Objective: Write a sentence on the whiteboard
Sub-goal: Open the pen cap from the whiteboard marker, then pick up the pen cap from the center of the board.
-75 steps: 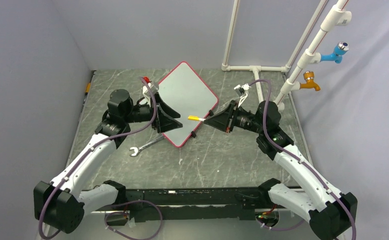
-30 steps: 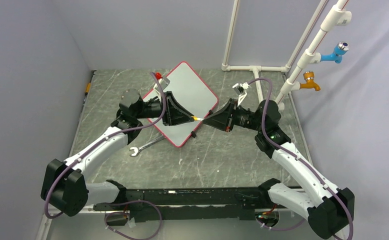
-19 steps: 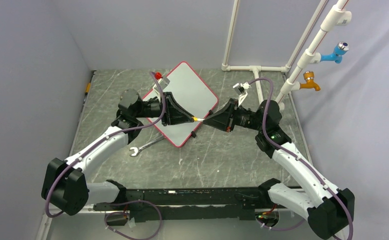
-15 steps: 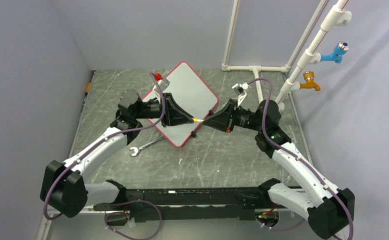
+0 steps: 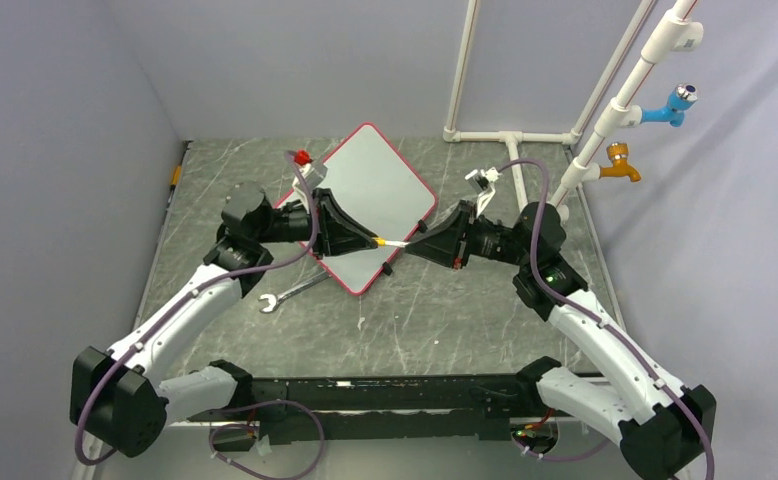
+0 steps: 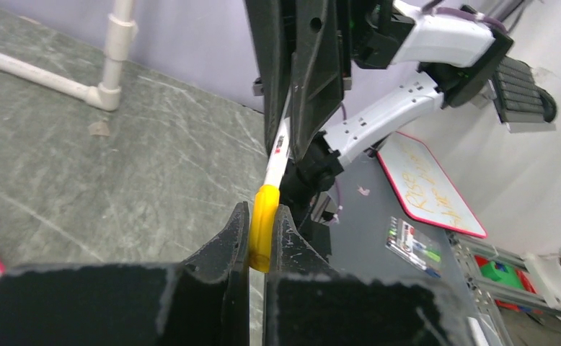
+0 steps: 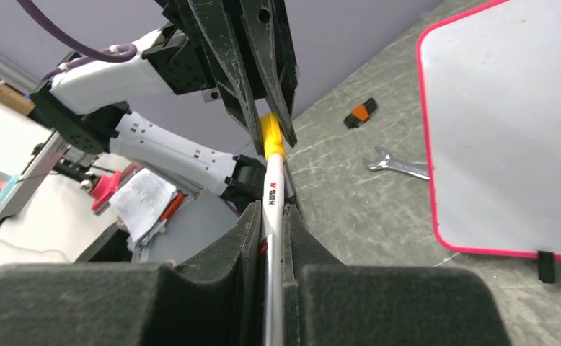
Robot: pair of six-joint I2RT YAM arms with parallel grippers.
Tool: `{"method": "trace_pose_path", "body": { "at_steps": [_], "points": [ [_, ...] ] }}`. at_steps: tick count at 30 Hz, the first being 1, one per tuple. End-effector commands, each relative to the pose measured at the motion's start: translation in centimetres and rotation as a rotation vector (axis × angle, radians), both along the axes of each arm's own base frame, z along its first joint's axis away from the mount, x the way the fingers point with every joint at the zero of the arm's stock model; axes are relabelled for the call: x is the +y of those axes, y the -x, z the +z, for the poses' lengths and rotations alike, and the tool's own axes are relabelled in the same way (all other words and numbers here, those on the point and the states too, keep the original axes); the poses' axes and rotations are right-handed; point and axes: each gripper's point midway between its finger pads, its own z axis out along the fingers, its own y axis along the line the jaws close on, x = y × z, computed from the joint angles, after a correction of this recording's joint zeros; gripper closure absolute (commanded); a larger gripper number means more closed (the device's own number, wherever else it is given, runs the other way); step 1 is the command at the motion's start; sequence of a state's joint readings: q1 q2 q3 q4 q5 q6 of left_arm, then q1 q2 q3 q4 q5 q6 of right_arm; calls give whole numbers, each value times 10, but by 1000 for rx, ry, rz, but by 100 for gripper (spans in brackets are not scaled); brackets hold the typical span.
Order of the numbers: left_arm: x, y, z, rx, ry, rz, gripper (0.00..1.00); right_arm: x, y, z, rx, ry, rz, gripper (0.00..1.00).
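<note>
The whiteboard [image 5: 375, 195], red-framed, lies tilted at the table's middle back. Its face is blank; no sentence shows on it. It also shows in the right wrist view [image 7: 508, 122]. A white marker [image 5: 397, 243] with a yellow cap hangs level between both grippers, above the board's near right edge. My left gripper [image 5: 373, 241] is shut on the yellow cap [image 6: 264, 229]. My right gripper [image 5: 413, 243] is shut on the white barrel [image 7: 272, 216]. In the right wrist view the cap [image 7: 270, 133] still meets the barrel.
A steel wrench [image 5: 290, 290] lies near the board's front left corner. White pipes [image 5: 510, 135] with a blue tap [image 5: 675, 103] and an orange tap [image 5: 620, 160] stand at the back right. A second red-framed board with orange writing [image 6: 436, 191] lies outside the cell.
My left arm reached in from the left and shut on the yellow cap. It has since drawn back a little to the left, so more white barrel shows between the grippers.
</note>
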State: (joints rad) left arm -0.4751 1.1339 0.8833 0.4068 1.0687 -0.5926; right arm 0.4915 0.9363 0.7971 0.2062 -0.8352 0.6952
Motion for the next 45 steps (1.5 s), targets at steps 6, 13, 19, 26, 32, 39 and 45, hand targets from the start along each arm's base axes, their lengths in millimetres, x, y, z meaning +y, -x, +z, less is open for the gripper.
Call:
{"method": "trace_pose_path", "body": {
  "at_steps": [6,13,19,26,32,39,45],
  "points": [
    [23,-13,21,-87,45,120,100,-13,1,8,-45,12,-53,100],
    [33,-21,13,-74,-8,186,100,-25,-12,-2,-45,104,-175,100],
    [43,-25,-25,-35,-143,278,100,-56,-44,-14,10,222,-454,100],
    [28,-20,-85,74,-254,308,100,-86,-71,-30,86,308,-686,100],
    [-6,-21,-140,164,-402,296,100,-92,-77,-38,123,337,-738,100],
    [-58,-9,-188,223,-473,174,100,-98,-77,-46,151,370,-765,100],
    [-86,-11,-228,263,-534,158,100,-102,-76,-49,149,384,-780,100]
  ]
}}
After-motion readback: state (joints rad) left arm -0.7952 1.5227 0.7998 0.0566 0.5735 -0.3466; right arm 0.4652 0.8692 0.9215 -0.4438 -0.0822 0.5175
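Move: The marker bridges the gap between the hands: its yellow cap is already in the left fingers, its white body in the right, so the cap lies about 5 cm left of the right hand. The bare table the cap heads for is about 33 cm below the left hand, roughly 7 cm to its right. The whiteboard's middle is some 27 cm ahead of the right hand and 11 cm to its left, 33 cm down; the wrench lies 8 cm ahead of the left hand, 18 cm to its left. Leftwards and a little forward the left hand draws the pinched cap off the marker, then sinks some 24 cm towards the bare table, swinging back right and tipping its fingers down. The right hand keeps its grip on the body and backs off right, forward and down, about 10 cm sideways, its fingers turning clockwise some 40 degrees and dipping. ##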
